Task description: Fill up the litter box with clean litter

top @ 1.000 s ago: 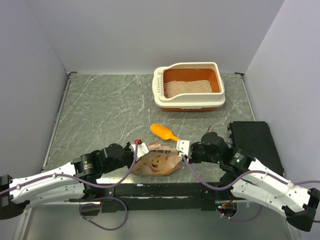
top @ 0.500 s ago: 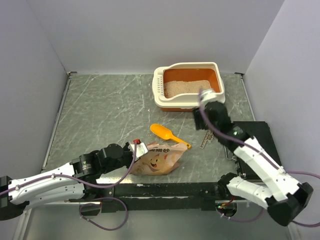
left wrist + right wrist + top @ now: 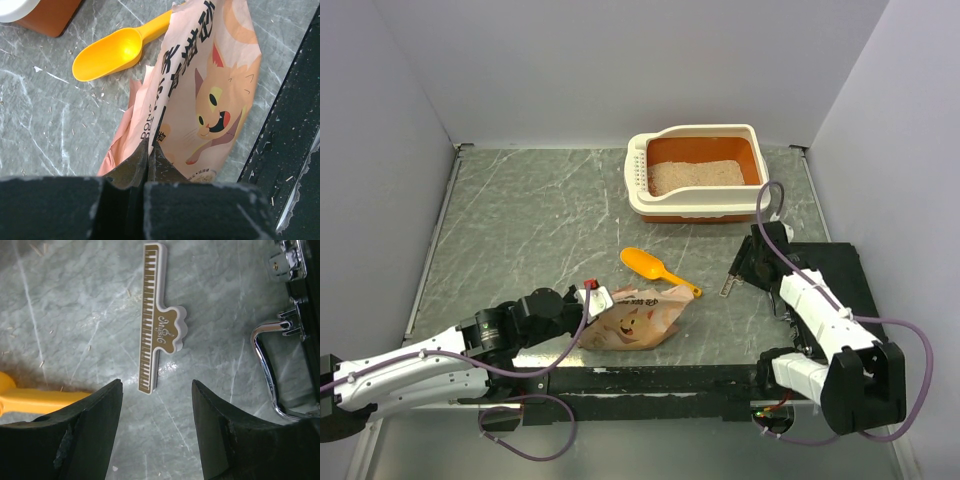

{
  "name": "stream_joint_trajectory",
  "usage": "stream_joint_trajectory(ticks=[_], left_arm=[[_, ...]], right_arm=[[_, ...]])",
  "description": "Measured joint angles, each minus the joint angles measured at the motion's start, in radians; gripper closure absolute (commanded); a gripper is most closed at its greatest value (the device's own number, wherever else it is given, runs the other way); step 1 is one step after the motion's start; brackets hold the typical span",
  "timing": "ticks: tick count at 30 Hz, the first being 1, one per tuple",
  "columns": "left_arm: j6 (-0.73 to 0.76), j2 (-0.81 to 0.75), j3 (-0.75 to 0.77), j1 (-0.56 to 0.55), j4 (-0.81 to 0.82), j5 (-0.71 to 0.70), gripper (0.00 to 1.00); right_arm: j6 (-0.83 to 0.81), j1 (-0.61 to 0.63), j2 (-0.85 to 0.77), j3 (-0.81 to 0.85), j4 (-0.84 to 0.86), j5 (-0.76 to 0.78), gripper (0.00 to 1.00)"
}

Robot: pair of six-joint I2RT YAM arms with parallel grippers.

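Note:
The cream-white litter box stands at the back of the table, and pale clean litter covers its orange floor. A tan paper bag with a cartoon cat lies near the front edge. My left gripper is shut on the bag's left edge. To the right, my right gripper hangs open and empty just above the table. A small brown piano-print clip lies just ahead of its fingertips.
A yellow-orange scoop lies between the bag and the litter box, its handle near my right gripper's left finger. A flat black box with chrome latches sits at the right edge. Grey walls enclose the table.
My right gripper let go of the bag's right corner, swung up toward the litter box, then came down beside the black box over the clip. The left arm and bag barely moved.

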Motion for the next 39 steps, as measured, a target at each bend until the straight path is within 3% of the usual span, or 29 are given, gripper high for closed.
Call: stream_joint_trajectory(ticks=[15, 25, 39], left_arm=[[0.0, -0.008, 0.0, 0.002, -0.01, 0.015, 0.99], [0.0, 0.013, 0.0, 0.005, 0.003, 0.014, 0.99], [0.001, 0.025, 0.002, 0.005, 0.009, 0.014, 0.99]], right_arm=[[0.05, -0.11, 0.114, -0.065, 0.163, -0.07, 0.52], [0.035, -0.125, 0.167, -0.072, 0.217, -0.089, 0.54], [0.031, -0.133, 0.214, -0.074, 0.262, -0.099, 0.64]])
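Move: The music clip lies flat on the table about 5 cm ahead of the right hand, neither left nor right, and some 7 cm below. The yellow scoop's middle is roughly 17 cm to the left of the clip and level with it; the black case is some 23 cm to the clip's right and 3 cm nearer. The litter bag sits about 22 cm left of the right hand and 5 cm back. From the left hand the clip lies some 15 cm ahead, 33 cm right and 16 cm below. Downwards first, then down and forward in small steps, the right hand sinks about 5 cm and creeps some 3 cm ahead, easing slightly right, to bring its fingertips over the clip's rounded lobe while they draw in from well open to under half open. The left hand stays put and keeps the bag's mouth pinched shut. ##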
